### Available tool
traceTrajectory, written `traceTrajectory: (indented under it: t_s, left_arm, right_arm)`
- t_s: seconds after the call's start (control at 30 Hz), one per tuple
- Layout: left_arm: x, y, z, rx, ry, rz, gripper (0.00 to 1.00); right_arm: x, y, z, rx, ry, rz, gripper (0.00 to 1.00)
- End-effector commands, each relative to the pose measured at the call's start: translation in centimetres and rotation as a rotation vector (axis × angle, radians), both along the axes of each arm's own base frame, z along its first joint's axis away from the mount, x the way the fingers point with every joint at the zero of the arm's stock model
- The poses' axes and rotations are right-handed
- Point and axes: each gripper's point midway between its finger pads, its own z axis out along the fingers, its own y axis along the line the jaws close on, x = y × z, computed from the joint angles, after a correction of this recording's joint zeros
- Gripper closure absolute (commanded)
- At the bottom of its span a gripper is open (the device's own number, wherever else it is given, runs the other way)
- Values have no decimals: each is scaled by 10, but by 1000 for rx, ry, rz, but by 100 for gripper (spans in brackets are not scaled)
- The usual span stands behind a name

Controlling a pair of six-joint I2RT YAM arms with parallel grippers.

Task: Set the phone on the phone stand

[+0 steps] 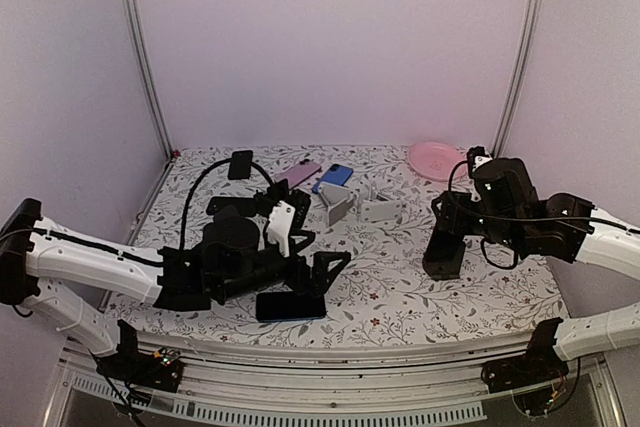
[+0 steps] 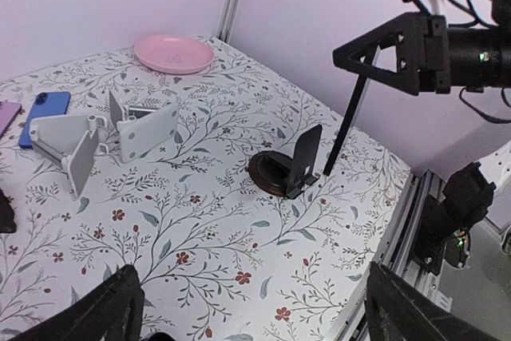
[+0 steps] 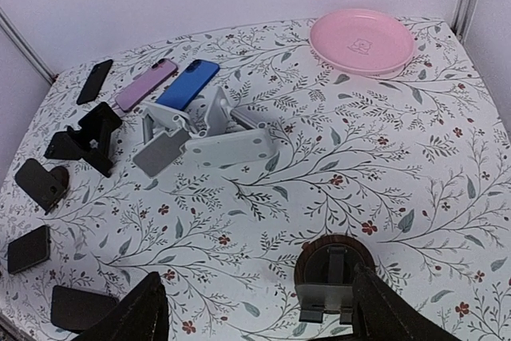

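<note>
A dark phone (image 1: 292,305) lies flat on the flowered table (image 1: 400,287) near the front edge. My left gripper (image 1: 320,269) hovers just behind it, open; in the left wrist view the left gripper (image 2: 267,313) has only tablecloth between its fingers. The black phone stand (image 2: 283,169) with a round brown base stands empty at the right. My right gripper (image 3: 259,317) holds a dark phone above this stand (image 3: 335,273), which sits close inside the right-hand finger. The phone it holds reaches down beside the stand.
At the back lie a black phone (image 1: 240,164), a purple phone (image 1: 298,173) and a blue phone (image 1: 333,177). Two grey folding stands (image 1: 340,205) (image 1: 380,209) sit mid-table, a black stand (image 3: 88,137) further left. A pink plate (image 1: 438,159) is at the back right.
</note>
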Motion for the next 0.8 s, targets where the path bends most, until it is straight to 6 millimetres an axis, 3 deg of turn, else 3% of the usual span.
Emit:
traceTrajectory:
  t_s: [0.0, 0.23, 0.77]
  left_arm:
    - [0, 16, -1, 34, 39, 15, 3]
    - [5, 38, 9, 7, 51, 47, 3]
    - [4, 57, 9, -9, 59, 66, 4]
  right_arm:
    - [3, -18, -4, -102, 11, -57, 75]
    - [8, -21, -15, -153, 41, -71, 75]
    - [39, -29, -42, -122, -39, -65, 74]
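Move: The right hand holds the phone by its upper end; the round-based phone stand lies about 4 cm ahead, 3 cm to its right and some 18 cm below. The nearer white stand is roughly 18 cm ahead and 12 cm to the hand's left, the other white stand about 18 cm ahead and 22 cm left, both 20 cm down. From the empty left hand the phone stand lies about 11 cm ahead, 28 cm right, 15 cm lower. Right hand lowers the gripped phone 6 cm, rightward and forward towards its stand; open left hand retreats 5 cm left. ##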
